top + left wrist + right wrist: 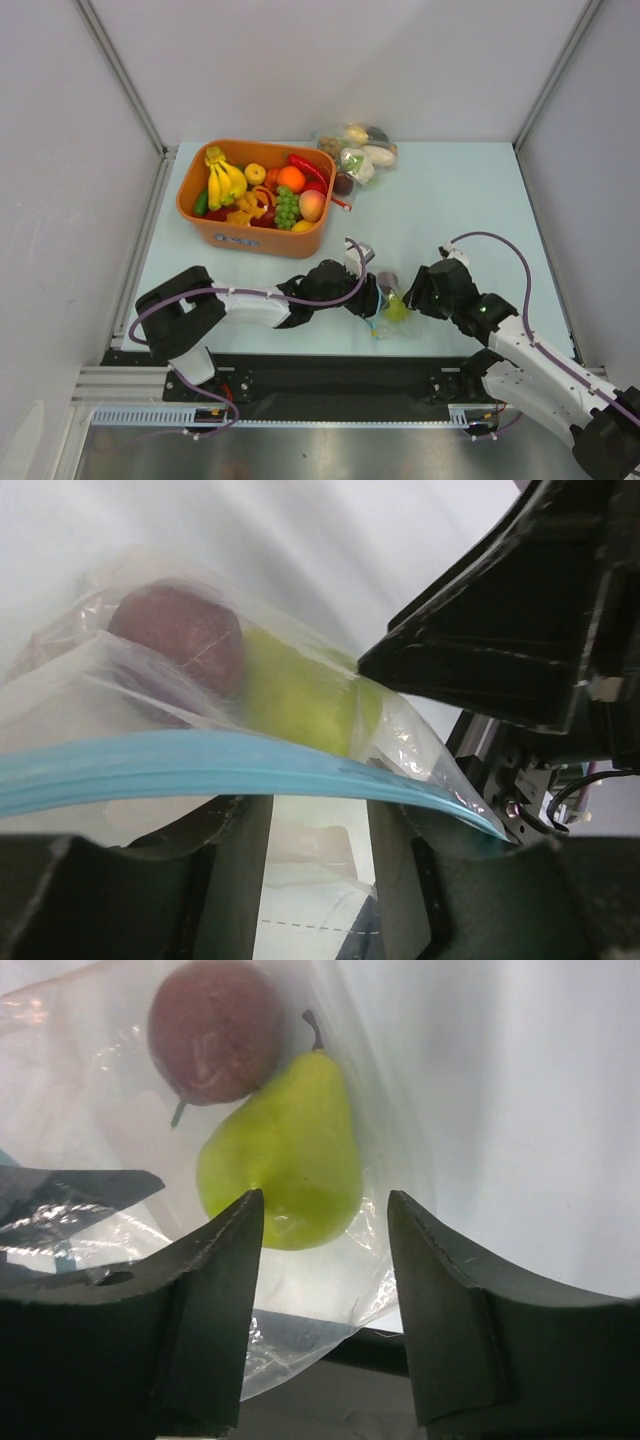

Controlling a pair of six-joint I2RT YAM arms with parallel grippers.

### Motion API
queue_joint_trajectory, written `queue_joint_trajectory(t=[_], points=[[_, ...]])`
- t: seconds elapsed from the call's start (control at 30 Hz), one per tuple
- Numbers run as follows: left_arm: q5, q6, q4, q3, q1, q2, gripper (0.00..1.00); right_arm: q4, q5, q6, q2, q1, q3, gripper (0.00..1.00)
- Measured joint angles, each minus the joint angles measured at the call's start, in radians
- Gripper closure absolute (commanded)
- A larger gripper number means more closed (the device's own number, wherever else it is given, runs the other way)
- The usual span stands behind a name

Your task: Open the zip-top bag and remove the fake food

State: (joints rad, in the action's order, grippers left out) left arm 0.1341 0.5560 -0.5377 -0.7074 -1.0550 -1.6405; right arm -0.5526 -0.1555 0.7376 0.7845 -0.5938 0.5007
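Note:
The zip-top bag lies on the table near the front edge, between my two grippers. Its blue zip strip runs across the left wrist view just above my left fingertips. Inside the bag I see a light green pear and a dark maroon round fruit. My left gripper stands open with a clear gap and only loose film across it. My right gripper is open too, its tips just short of the pear, over the bag's film.
An orange tub of bananas, grapes, an orange, a peach and a red chili stands at the back left. A lumpy clear bag of vegetables lies behind it to the right. White walls enclose the table on three sides.

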Motion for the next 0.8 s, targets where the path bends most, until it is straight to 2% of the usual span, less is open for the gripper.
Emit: queue_joint_trajectory(t=[0.27,0.57,0.7,0.8], points=[[0.037,0.000,-0.053,0.002,-0.001,-0.032,0.41,0.089,0.063,0.037,0.010,0.031,-0.052,0.58],[0.045,0.001,-0.082,0.002,-0.003,-0.052,0.34,0.180,0.108,0.059,0.042,0.037,-0.071,0.76],[0.042,0.000,-0.087,-0.003,-0.005,-0.058,0.32,0.199,0.105,0.065,0.041,0.042,-0.078,0.92],[0.023,-0.002,-0.087,-0.011,-0.009,-0.062,0.31,0.202,0.092,0.073,0.039,0.044,-0.084,1.00]])
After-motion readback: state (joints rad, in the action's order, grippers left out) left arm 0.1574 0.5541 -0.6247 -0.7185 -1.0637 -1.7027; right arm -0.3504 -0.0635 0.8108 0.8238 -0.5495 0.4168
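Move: The pear, in the clear bag with the plum beside it, lies about 3 cm to the left of the open right fingers, 2 cm farther out and 3 cm below them; the plum is roughly 7 cm ahead and 5 cm left of that hand. From the left hand, whose fingers are already under the blue zip strip at the bag's mouth, the pear is about 5 cm to the right and 3 cm down, and the plum some 3 cm right and 6 cm ahead. Over the pear, the bag's clear film is pinched by the right fingers, which go from wide open to nearly shut as that hand eases about 2 cm left, a little over 1 cm forward and 1 cm down, rolling its left side up slightly. At the zip strip the left fingers spread wider inside the mouth, edging just over 1 cm right towards the pear. ##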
